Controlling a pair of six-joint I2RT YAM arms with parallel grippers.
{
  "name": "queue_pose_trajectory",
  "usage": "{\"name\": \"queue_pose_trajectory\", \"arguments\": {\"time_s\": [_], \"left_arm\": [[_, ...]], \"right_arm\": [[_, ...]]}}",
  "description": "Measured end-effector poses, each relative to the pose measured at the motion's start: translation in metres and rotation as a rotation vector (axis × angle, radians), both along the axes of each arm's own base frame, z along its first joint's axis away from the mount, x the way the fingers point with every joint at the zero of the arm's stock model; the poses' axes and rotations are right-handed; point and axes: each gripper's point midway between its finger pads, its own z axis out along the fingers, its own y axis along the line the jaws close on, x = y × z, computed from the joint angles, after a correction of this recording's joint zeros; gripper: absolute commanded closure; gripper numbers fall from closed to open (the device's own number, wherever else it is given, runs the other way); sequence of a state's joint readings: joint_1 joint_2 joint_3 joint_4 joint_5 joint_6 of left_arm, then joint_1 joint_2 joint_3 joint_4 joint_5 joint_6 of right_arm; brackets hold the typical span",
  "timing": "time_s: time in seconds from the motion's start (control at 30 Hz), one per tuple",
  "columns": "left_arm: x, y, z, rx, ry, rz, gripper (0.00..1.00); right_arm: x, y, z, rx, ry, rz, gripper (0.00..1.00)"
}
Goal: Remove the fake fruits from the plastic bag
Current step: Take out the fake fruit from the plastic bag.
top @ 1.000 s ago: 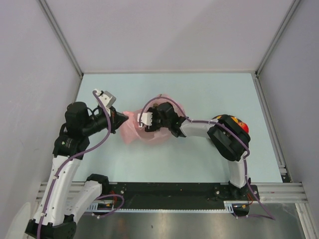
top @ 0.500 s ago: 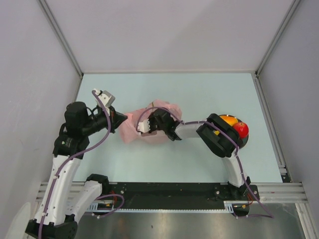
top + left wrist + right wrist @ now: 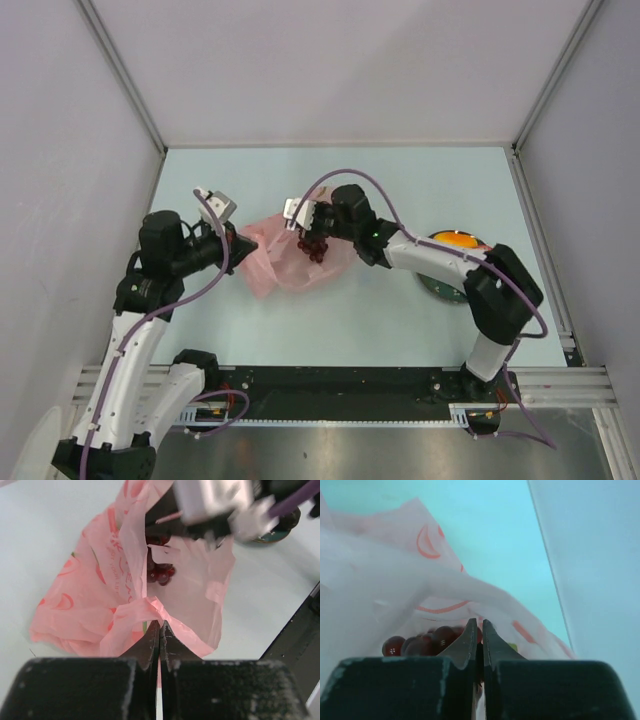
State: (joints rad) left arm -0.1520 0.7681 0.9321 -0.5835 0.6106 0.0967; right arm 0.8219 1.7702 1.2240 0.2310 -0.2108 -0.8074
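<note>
The pink plastic bag (image 3: pixel 285 262) lies crumpled on the table between the arms. My left gripper (image 3: pixel 241 243) is shut on the bag's left edge, and in the left wrist view (image 3: pixel 159 626) it pinches a fold of the pink film (image 3: pixel 100 595). My right gripper (image 3: pixel 308 232) is shut on the dark purple grape bunch (image 3: pixel 315 248) and holds it just above the bag's mouth. The grapes also show in the left wrist view (image 3: pixel 160 573) and the right wrist view (image 3: pixel 420 642), beside my shut right fingertips (image 3: pixel 480 626). The yellow-orange fruit (image 3: pixel 458 239) lies on the plate. The red apple is hidden.
The dark round plate (image 3: pixel 440 283) sits on the right, partly under my right forearm; it also shows in the left wrist view (image 3: pixel 274 534). The bag's film (image 3: pixel 380 575) surrounds the right gripper. White walls enclose the table on three sides.
My right gripper has risen out of the bag toward the back with the grape bunch in it. Its elbow has swung right over the plate. The left gripper still holds the bag edge.
</note>
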Motion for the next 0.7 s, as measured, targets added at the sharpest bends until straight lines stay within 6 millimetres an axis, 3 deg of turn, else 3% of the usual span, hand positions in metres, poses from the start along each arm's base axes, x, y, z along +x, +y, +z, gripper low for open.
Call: {"name": "queue_pose_trajectory", "arguments": {"time_s": [0.13, 0.33, 0.43, 0.7], "left_arm": [[-0.003, 0.000, -0.009, 0.003, 0.018, -0.002, 1.00], [-0.004, 0.000, -0.011, 0.007, 0.016, -0.005, 1.00], [-0.004, 0.000, -0.012, 0.007, 0.012, -0.005, 1.00], [0.006, 0.010, -0.017, 0.050, -0.020, 0.041, 1.00]], "right_arm": [[-0.018, -0.009, 0.031, 0.089, 0.099, 0.017, 1.00], [-0.037, -0.020, 0.024, 0.087, 0.247, 0.024, 1.00], [-0.042, -0.026, 0.036, 0.106, 0.269, 0.022, 1.00], [-0.064, -0.043, 0.117, 0.249, 0.191, 0.051, 1.00]]}}
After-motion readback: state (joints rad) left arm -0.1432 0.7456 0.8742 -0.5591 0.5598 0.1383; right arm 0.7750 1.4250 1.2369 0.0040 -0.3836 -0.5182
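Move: The right hand already grips the grapes, which hang about 5 cm below and 2 cm back and right of it, over the bag, whose middle is some 4 cm back, 1 cm left and 12 cm down. The plate lies about 33 cm to its right, 5 cm back and 16 cm below. From the left hand, pinching the bag's edge, the plate is some 53 cm right, 8 cm ahead and 24 cm below. Up about 12 cm, back and right, the right hand draws its grapes from the bag; left keeps pinching. ##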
